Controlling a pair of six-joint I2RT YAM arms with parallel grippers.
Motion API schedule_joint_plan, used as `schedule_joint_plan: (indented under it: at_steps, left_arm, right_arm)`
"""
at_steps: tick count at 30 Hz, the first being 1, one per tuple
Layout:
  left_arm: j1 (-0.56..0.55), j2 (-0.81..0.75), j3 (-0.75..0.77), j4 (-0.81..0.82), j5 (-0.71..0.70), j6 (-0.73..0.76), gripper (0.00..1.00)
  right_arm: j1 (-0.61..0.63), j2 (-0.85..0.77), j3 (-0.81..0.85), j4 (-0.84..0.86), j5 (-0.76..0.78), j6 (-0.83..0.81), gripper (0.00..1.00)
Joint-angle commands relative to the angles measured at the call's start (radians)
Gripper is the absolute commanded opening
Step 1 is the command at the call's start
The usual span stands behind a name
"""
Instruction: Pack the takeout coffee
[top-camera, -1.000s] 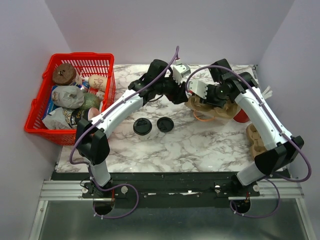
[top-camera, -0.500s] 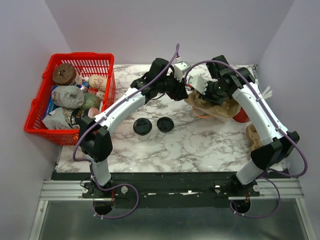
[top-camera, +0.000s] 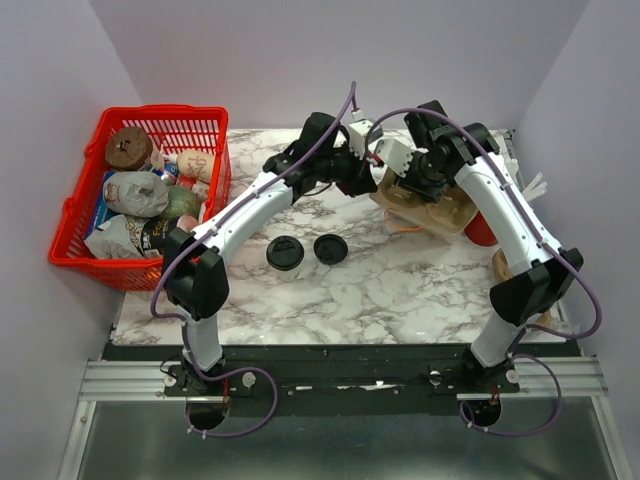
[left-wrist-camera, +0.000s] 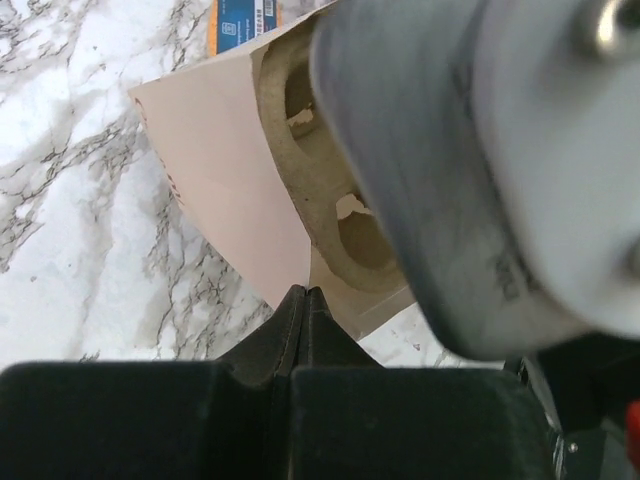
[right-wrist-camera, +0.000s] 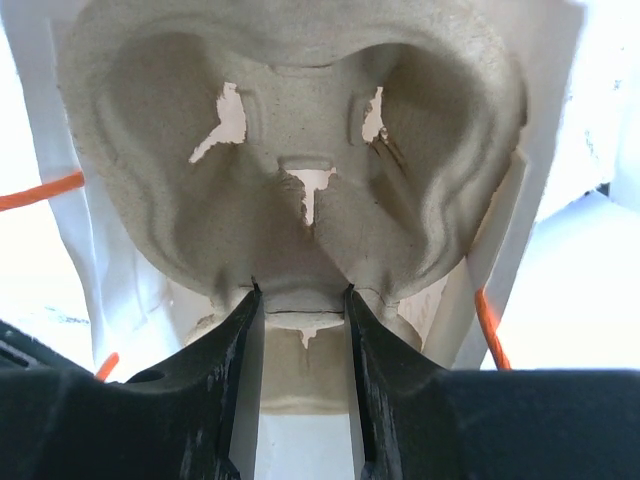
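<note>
The takeout coffee stands on the marble in front of the arms, seen from above as a black lid. No gripper touches it. A tan paper bag stands at the back right with its mouth facing up. My left gripper is shut on the bag's upper edge. In the top view the left gripper sits at the bag's mouth. My right gripper is shut on the middle ridge of a pulp cup carrier lying inside the bag. From above, the right gripper is right beside the left one.
A loose flat black lid lies next to the coffee. A red basket full of packaged goods stands at the far left. A red cup and tan pulp pieces are by the right arm. Orange bag handles trail beside the carrier.
My left gripper has closed on the bag's edge. Both grippers have shifted towards the back of the table, the right one still holding the carrier.
</note>
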Motion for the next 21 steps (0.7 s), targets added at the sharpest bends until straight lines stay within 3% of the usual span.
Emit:
schedule_joint_plan:
  at_steps: [1,5,16,21]
  left_arm:
    - [-0.001,-0.053,0.014,0.021,0.045,-0.033,0.0]
    - [0.013,-0.09,-0.001,0.021,0.04,-0.08,0.0]
    - [0.034,-0.181,-0.072,-0.005,-0.029,-0.162,0.0]
    - [0.039,-0.181,-0.103,0.002,-0.015,-0.169,0.0]
  right_arm:
    - [-0.003,0.071,0.104,-0.139,0.089,0.081,0.01]
    - [0.008,0.093,0.179,-0.182,0.129,0.087,0.0]
    - [0.039,-0.003,-0.023,-0.182,0.071,0.09,0.0]
    - [0.043,-0.016,-0.037,-0.184,0.028,0.098,0.01]
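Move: The left fingers already pinch the near-left rim corner of the tipped paper bag; the bag's middle lies about 11 cm to their right, 2 cm back and 6 cm lower. Of the two black-lidded cups, the nearer stands roughly 9 cm left and 9 cm back of that hand, the other 18 cm left and 10 cm back, both some 12 cm lower. The right hand holds the cup carrier at its middle, with the bag's middle about 7 cm straight below. From the right hand, the red tub is 14 cm right, 2 cm back and 11 cm down. Upward, drawing off to the left and a little back, the left hand pulls the bag's rim corner about 5 cm higher, fingers still shut on it. The right hand keeps its grip on the carrier's middle, carries it some 2 cm forward and up, then reverses back and about 3 cm down into the bag. ##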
